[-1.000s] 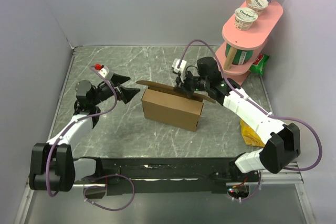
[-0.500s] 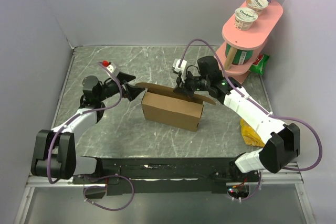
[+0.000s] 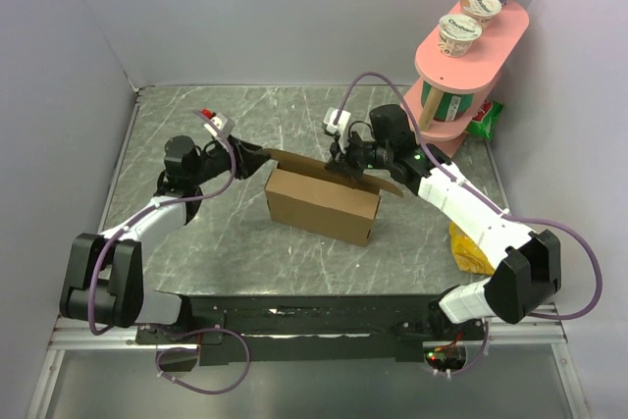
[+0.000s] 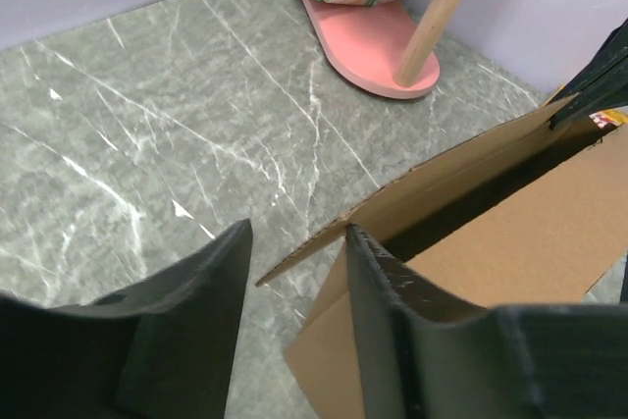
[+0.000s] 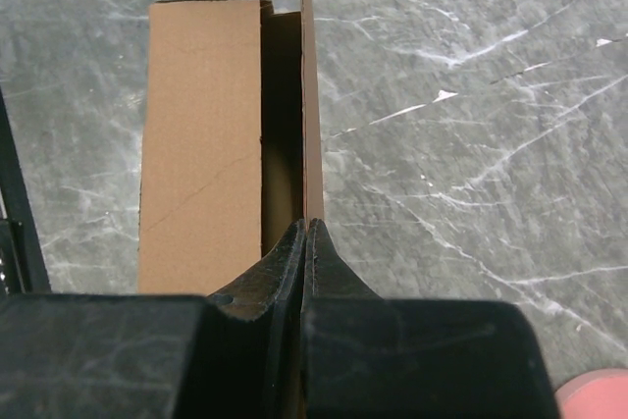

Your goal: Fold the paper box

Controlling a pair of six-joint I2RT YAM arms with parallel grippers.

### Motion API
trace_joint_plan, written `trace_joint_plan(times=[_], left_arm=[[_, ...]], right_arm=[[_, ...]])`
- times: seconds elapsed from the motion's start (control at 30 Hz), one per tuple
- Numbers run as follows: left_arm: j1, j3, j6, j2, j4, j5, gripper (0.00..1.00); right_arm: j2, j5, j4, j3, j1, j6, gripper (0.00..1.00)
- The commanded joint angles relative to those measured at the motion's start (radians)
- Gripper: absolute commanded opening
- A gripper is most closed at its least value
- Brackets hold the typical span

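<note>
The paper box [image 3: 319, 205] is a plain brown carton standing mid-table with its top open. Its long back flap [image 3: 304, 162] sticks up and out to both sides. My right gripper [image 3: 343, 169] is shut on that flap near its middle; in the right wrist view the flap [image 5: 310, 95] runs edge-on straight out of the closed gripper [image 5: 306, 225], beside the box [image 5: 201, 134]. My left gripper [image 3: 263, 156] is at the flap's left end. In the left wrist view the gripper [image 4: 297, 233] is open, with the flap's corner [image 4: 285, 267] between the fingers.
A pink three-tier shelf [image 3: 461, 66] stands at the back right with yogurt cups [image 3: 459, 34] on top and a green bag [image 3: 484, 120] at its foot. A yellow packet [image 3: 469, 252] lies by the right arm. Grey walls close in the table's left, back and right.
My left arm has swung right to the flap's left corner, and its jaws have narrowed. The right gripper keeps its hold and has not moved.
</note>
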Motion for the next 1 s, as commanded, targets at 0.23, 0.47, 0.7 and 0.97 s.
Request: trace_joint_plan(times=[0.23, 0.47, 0.7, 0.97], left_arm=[[-0.119, 0.050, -0.087, -0.063, -0.102, -0.247, 0.17], [-0.199, 0.058, -0.137, -0.092, -0.134, -0.350, 0.13], [-0.280, 0.073, -0.194, -0.129, -0.174, -0.479, 0.06], [-0.349, -0.029, -0.023, -0.228, -0.223, -0.484, 0.09]], right_arm=[[-0.057, 0.157, 0.099, -0.109, 0.017, 0.054, 0.00], [-0.043, 0.267, 0.113, -0.123, 0.072, 0.034, 0.00], [-0.071, 0.442, 0.206, -0.192, 0.163, 0.033, 0.00], [-0.155, 0.530, 0.257, -0.231, 0.175, 0.105, 0.46]])
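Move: The left fingers, half open, straddle the lid's left end, which sits about 1 cm to their right at their own height; the box's middle is some 14 cm right, 7 cm back and 8 cm below. The shut right fingers already pinch the lid's long edge; from them that left end is about 16 cm left and 3 cm ahead, the box's middle 3 cm left, 4 cm back and 7 cm below, and the pink shelf's base roughly 22 cm right and 12 cm ahead. The left hand closes on the lid's left end while easing right, turning nearly 20 degrees counter-clockwise and tipping down a little, then with the pinch made swings on rightward and back, about 4 cm to the right in all. Meanwhile the right hand, keeping its pinch on the lid's long edge, goes forward about 2 cm and slightly right while turning some 15 degrees clockwise, eases back a little, and finally opens its fingers partway with the lid still between them. ##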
